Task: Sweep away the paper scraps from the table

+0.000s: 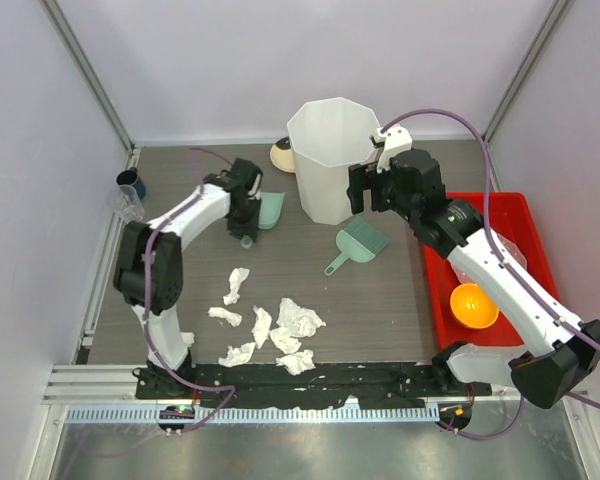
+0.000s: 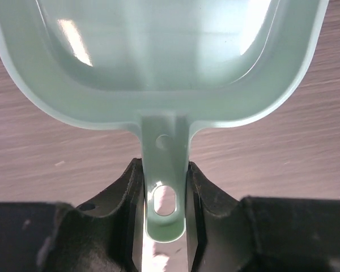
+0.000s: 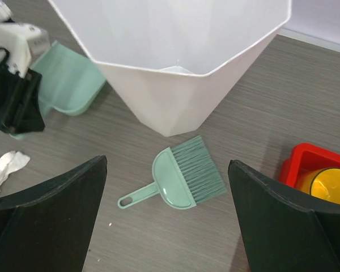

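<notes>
Several crumpled white paper scraps (image 1: 280, 325) lie on the dark wood-grain table (image 1: 380, 300) near its front, and one scrap (image 3: 5, 167) shows at the left edge of the right wrist view. My left gripper (image 1: 246, 228) (image 2: 164, 170) is shut on the handle of a pale green dustpan (image 1: 270, 210) (image 2: 158, 56) (image 3: 65, 85) that is held above the table left of the bin. My right gripper (image 1: 365, 190) (image 3: 167, 161) hangs open above a green hand brush (image 1: 358, 243) (image 3: 187, 175), holding nothing.
A tall white faceted bin (image 1: 332, 155) (image 3: 175, 68) stands at the back centre. A red tray (image 1: 520, 215) (image 3: 306, 156) on the right holds an orange bowl (image 1: 474, 305). Two cups (image 1: 131, 183) stand at the back left, and a cream round object (image 1: 280, 152) sits behind the bin.
</notes>
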Controlling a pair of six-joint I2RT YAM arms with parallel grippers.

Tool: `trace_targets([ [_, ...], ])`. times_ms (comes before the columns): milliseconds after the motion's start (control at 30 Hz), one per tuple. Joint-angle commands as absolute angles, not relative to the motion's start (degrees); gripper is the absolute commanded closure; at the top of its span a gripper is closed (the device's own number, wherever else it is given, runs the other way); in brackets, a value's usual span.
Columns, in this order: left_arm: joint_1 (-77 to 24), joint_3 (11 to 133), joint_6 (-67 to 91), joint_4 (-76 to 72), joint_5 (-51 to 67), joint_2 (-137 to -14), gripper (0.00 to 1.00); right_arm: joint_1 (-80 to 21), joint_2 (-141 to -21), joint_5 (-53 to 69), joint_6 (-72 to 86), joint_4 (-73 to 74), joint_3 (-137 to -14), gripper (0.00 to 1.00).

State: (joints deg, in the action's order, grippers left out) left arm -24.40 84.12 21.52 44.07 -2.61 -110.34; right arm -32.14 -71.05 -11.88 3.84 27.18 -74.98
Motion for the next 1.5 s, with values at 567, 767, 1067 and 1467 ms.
trace_targets([
  [567, 1.9, 81.9, -41.4, 59.7, 4.1, -103.5, 1.0, -32.3, -67.1, -1.2, 4.0, 24.7, -73.0, 0.07],
  [767, 4.0, 78.0, -49.0, 58.9, 7.6, -104.7, 0.86, -32.3, -66.0, -1.1, 3.6, 24.4, -71.8, 0.07],
  [1067, 4.7, 78.9, -43.9, 53.4, 8.4, -101.8, 0.26, -32.3, -65.8, -1.2, 4.0, 24.9, -71.5, 0.07],
  [1467, -18.6, 86.6, -28.5, 55.1, 7.5, -90.8, 0.0, -31.9, -63.5, -18.1, 6.1, 24.8, -70.6, 0.04],
])
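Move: The left hand already holds the dustpan by its handle. The bare table spot where it will be set down lies about 21 cm left, 5 cm back and 3 cm below. The nearest paper scrap is some 13 cm back and 3 cm left, the clear glass about 34 cm left and 9 cm ahead. From the right hand that bare spot is roughly 58 cm left, 2 cm back and 28 cm lower. Left hand carries the dustpan about 21 cm left, turning it clockwise, releases it, then rises back rightward. ##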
